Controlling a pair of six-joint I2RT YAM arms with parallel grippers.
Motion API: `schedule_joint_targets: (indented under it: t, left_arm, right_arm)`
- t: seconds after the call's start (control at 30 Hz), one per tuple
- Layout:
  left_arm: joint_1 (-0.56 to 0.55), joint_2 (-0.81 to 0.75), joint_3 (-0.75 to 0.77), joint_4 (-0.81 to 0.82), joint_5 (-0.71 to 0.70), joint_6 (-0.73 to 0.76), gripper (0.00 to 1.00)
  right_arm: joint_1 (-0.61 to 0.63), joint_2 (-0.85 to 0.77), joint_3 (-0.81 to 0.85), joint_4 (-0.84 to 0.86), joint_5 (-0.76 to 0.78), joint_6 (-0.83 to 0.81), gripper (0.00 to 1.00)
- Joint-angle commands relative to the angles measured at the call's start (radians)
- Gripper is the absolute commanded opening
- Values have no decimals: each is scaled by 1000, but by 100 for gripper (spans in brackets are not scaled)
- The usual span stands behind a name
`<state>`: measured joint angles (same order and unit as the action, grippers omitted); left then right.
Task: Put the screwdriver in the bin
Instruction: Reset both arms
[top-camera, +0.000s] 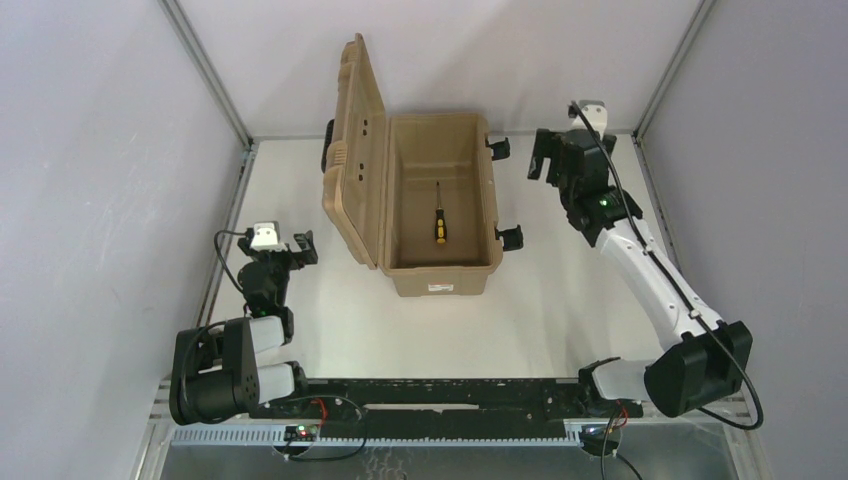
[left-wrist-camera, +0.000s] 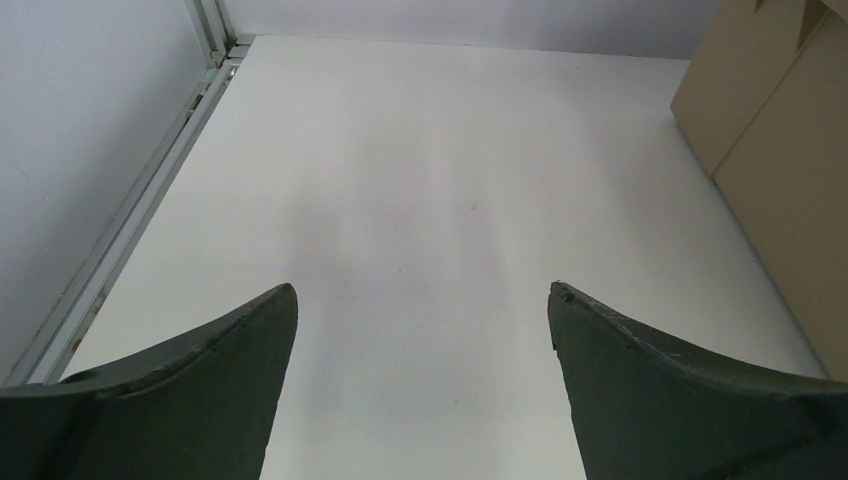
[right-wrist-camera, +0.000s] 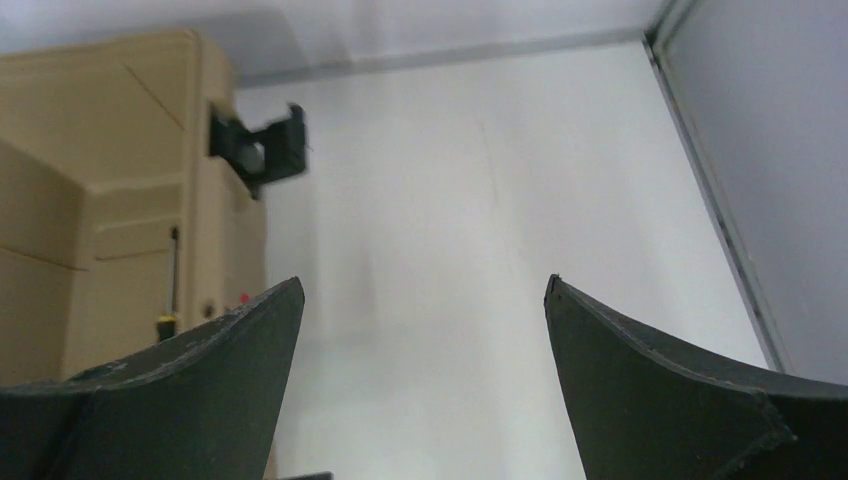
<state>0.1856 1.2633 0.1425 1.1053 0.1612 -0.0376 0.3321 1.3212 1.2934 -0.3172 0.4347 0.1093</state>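
The tan bin (top-camera: 485, 215) stands open in the middle of the table, its ribbed lid (top-camera: 357, 150) raised on the left side. The screwdriver (top-camera: 438, 222), yellow-and-black handle and thin dark shaft, lies on the bin's floor; the right wrist view catches its shaft and handle top (right-wrist-camera: 170, 300) inside the bin (right-wrist-camera: 120, 120). My right gripper (top-camera: 543, 157) hangs open and empty to the right of the bin, fingertips (right-wrist-camera: 290, 300) wide apart over bare table. My left gripper (top-camera: 302, 248) rests open and empty left of the bin, the bin's wall (left-wrist-camera: 790, 170) at its right.
Black latches (top-camera: 508, 238) stick out from the bin's right side, one seen close (right-wrist-camera: 262, 150) in the right wrist view. Grey walls and metal rails (top-camera: 215, 75) enclose the white table (top-camera: 330, 310). A black rail (top-camera: 450, 395) runs between the arm bases.
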Motion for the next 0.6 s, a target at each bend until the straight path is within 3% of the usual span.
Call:
schedule_joint_targets:
  t: [0.0, 0.57]
  left_arm:
    - [-3, 2, -19, 104, 1, -10, 100]
    - [-2, 2, -19, 103, 0, -10, 100]
  right_arm:
    - [-49, -63, -118, 29, -36, 75, 99]
    - [-117, -81, -498, 116, -98, 216, 100]
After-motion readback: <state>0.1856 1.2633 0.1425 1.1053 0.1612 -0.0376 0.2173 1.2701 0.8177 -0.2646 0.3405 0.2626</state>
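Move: The screwdriver lies in the open bin, about 5 cm ahead of the right hand, 23 cm to its left and 28 cm below it. On the bin's near right side, the near latch is some 6 cm back, 9 cm left and 21 cm below the right hand; the far latch is about 16 cm ahead, 11 cm left and 20 cm below. From the idle left hand, the screwdriver is roughly 11 cm ahead, 33 cm right and 10 cm lower. Down towards the bare table on the right of the bin goes the empty right hand, sinking about 18 cm while drawing back some 6 cm, with an early drift to the right that soon dies out. The wrist tips the fingers about 20 degrees further down; they stay wide open and touch nothing. ##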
